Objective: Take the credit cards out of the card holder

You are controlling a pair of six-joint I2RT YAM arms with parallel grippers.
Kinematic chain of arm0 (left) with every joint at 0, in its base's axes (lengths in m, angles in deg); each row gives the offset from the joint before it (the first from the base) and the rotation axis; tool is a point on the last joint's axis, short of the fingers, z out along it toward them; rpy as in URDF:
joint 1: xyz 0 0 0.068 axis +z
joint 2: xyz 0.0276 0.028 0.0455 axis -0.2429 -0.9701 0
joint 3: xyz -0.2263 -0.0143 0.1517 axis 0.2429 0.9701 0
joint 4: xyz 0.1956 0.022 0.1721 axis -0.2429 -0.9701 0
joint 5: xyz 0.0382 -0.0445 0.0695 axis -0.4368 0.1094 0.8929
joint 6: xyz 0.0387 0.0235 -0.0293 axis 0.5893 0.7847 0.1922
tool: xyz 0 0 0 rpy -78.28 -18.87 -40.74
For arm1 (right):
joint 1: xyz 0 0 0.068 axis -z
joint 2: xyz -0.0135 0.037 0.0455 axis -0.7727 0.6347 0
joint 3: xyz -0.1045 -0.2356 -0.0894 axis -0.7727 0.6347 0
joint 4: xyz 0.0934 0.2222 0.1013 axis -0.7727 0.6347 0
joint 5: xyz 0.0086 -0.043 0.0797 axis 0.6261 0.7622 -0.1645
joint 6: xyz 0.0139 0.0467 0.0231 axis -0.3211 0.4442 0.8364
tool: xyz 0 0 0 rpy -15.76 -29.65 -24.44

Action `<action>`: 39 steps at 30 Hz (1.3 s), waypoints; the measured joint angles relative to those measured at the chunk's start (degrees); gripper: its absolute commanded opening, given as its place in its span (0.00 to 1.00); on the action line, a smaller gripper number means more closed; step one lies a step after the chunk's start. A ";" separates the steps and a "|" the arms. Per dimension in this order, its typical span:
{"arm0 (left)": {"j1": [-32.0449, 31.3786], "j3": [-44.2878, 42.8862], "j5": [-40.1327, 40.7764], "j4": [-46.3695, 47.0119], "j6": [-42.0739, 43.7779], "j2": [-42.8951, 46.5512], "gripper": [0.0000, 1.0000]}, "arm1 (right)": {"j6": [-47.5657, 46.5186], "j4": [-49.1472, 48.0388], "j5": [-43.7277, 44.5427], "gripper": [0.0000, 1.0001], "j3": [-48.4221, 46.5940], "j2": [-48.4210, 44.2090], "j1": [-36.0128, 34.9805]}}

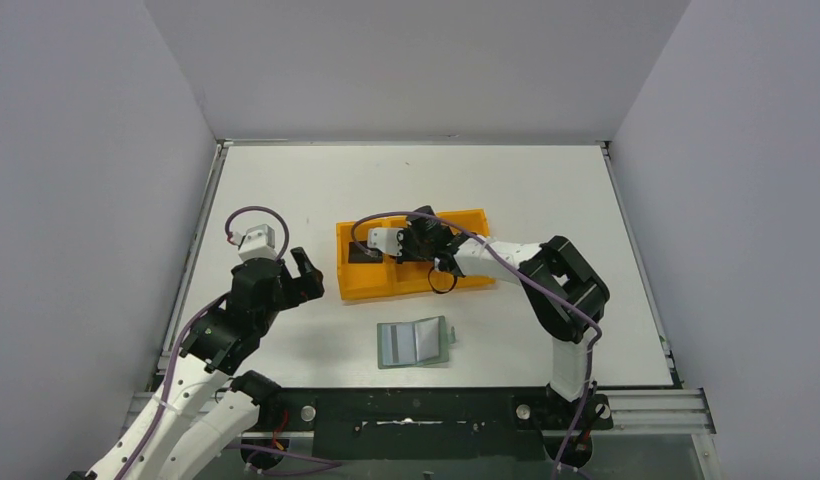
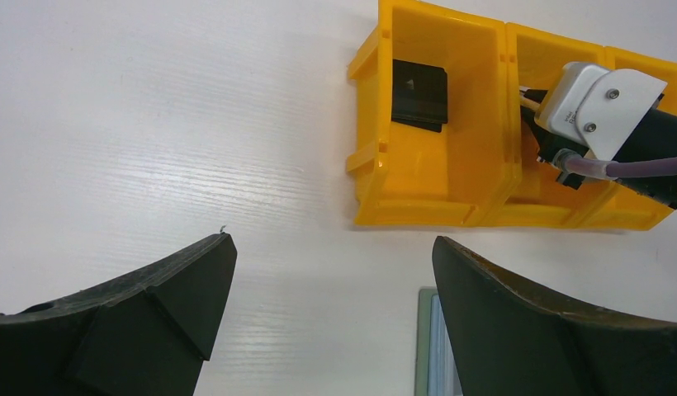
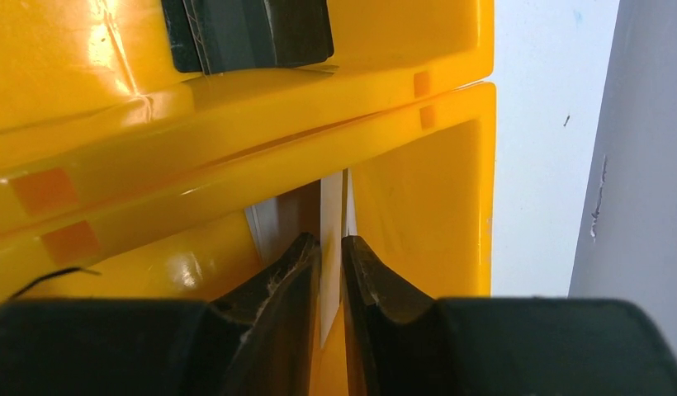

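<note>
The card holder (image 1: 416,343) lies open on the table near the arm bases, pale blue inside, and its edge (image 2: 430,346) shows by my left gripper's right finger. A black credit card (image 1: 364,255) (image 2: 419,93) (image 3: 244,33) lies in the left compartment of the orange tray (image 1: 466,222). My right gripper (image 1: 426,240) (image 3: 331,243) reaches down into the middle compartment. Its jaws stand narrowly around a pale credit card (image 3: 331,206) seen edge-on. My left gripper (image 1: 306,272) (image 2: 333,247) hovers wide open over bare table, left of the tray, holding nothing.
The orange tray (image 2: 368,157) (image 3: 418,165) has three compartments and sits mid-table. A pale grey flat piece (image 3: 265,223) leans inside the middle compartment beside my right fingers. Grey walls close the table on the left, back and right.
</note>
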 measured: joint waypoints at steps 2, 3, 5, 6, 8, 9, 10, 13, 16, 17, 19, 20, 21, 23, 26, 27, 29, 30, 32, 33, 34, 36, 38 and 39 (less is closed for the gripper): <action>0.00 0.02 0.00 0.00 0.00 -0.13 0.92 | 0.04 0.28 -0.46 0.24 0.00 0.00 0.11; 0.00 0.02 0.00 0.00 0.00 -0.22 0.92 | 0.22 0.44 -0.74 0.27 0.00 0.00 0.20; 0.00 0.02 0.00 0.00 0.00 -0.37 0.92 | 0.74 0.85 -1.40 0.32 0.00 -0.09 0.37; 0.00 0.02 -0.02 0.00 0.00 -0.50 0.92 | 1.05 1.14 -1.77 0.33 0.00 -0.20 0.39; 0.00 0.02 -0.04 0.00 0.00 -0.76 0.92 | 1.55 1.57 -2.45 0.33 0.00 -0.42 0.66; 0.00 0.02 -0.04 0.00 0.00 -0.87 0.92 | 1.86 1.81 -2.67 0.34 -0.04 -0.52 0.70; 0.00 0.02 -0.09 0.00 0.00 -1.03 0.92 | 2.12 2.03 -2.91 0.34 -0.09 -0.63 0.70; 0.00 0.02 -0.26 0.00 0.00 -1.11 0.92 | 2.97 2.97 -3.69 0.35 -0.15 -1.40 0.87; 0.00 0.02 -0.39 0.00 0.00 -1.07 0.92 | 4.39 3.98 -4.57 0.36 -0.15 -3.34 1.03; 0.00 0.02 -0.42 0.00 0.00 -1.07 0.92 | 5.20 4.15 -4.76 0.37 -0.17 -4.28 1.03; 0.00 0.02 -0.44 0.00 0.00 -1.07 0.92 | 7.43 4.28 -5.14 0.40 -0.17 -6.36 1.03; 0.00 0.02 -0.44 0.00 0.00 -1.07 0.92 | 9.31 4.33 -5.31 0.42 -0.17 -7.91 1.03; 0.00 0.02 -0.44 0.00 0.00 -1.05 0.92 | 11.74 4.28 -5.53 0.44 -0.17 -9.62 1.03; 0.00 0.02 -0.46 0.00 0.00 -1.05 0.92 | 18.71 3.74 -5.57 0.48 -0.07 -13.66 0.90; 0.00 0.02 -0.46 0.00 0.00 -1.05 0.92 | 33.00 1.95 -4.02 0.49 1.27 -20.50 -0.09; 0.00 0.02 -0.48 0.00 0.00 -1.03 0.92 | 38.49 1.60 -2.91 0.49 1.97 -22.73 -0.81; 0.00 0.02 -0.52 0.00 0.00 -1.03 0.92 | 49.20 2.10 -0.48 0.47 3.06 -25.99 -3.10; 0.00 0.02 -0.55 0.00 0.00 -1.03 0.92 | 53.27 2.62 0.46 0.46 3.30 -26.71 -4.33; 0.04 0.02 -0.57 0.00 -0.02 -1.09 0.92 | 62.79 4.66 4.09 0.46 3.89 -27.34 -8.11; 0.07 0.02 -0.59 -0.02 -0.02 -1.16 0.92 | 66.99 5.84 6.21 0.46 4.44 -27.32 -10.27; 0.09 0.02 -0.59 0.00 -0.02 -1.25 0.92 | 71.01 7.17 8.70 0.46 5.35 -27.30 -12.70; 0.11 0.02 -0.61 -0.02 -0.04 -1.44 0.92 | 78.49 10.43 14.14 0.47 7.61 -27.26 -18.01; 0.15 0.02 -0.59 -0.02 -0.04 -1.51 0.92 | 85.07 14.10 18.99 0.47 9.01 -27.02 -22.51; 0.22 0.02 -0.59 -0.02 -0.07 -1.49 0.92 | 89.11 16.31 21.81 0.47 9.40 -26.62 -25.31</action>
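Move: The striped card in the left half of the open card holder lies about 20 cm back from the right hand, 3 cm to its left and some 5 cm lower. The white card between the right fingertips stands in the middle orange bin, about 2 cm below the hand point; the black cards in the left bin are level with the hand, some 10 cm to its left and 2 cm lower. From the left hand, the striped card is around 16 cm to the right, 6 cm back and 17 cm lower. Opening its fingers further, from barely parted to about half wide, the right hand lets go of the white card in the middle bin, climbs some 17 cm out of it, then swings back about 20 cm towards the robot, slightly left, sinking again in the second half to come over the holder's striped card. The wrist swings clockwise roughly 50 degrees on the way; the hand ends still above the holder, touching nothing. ##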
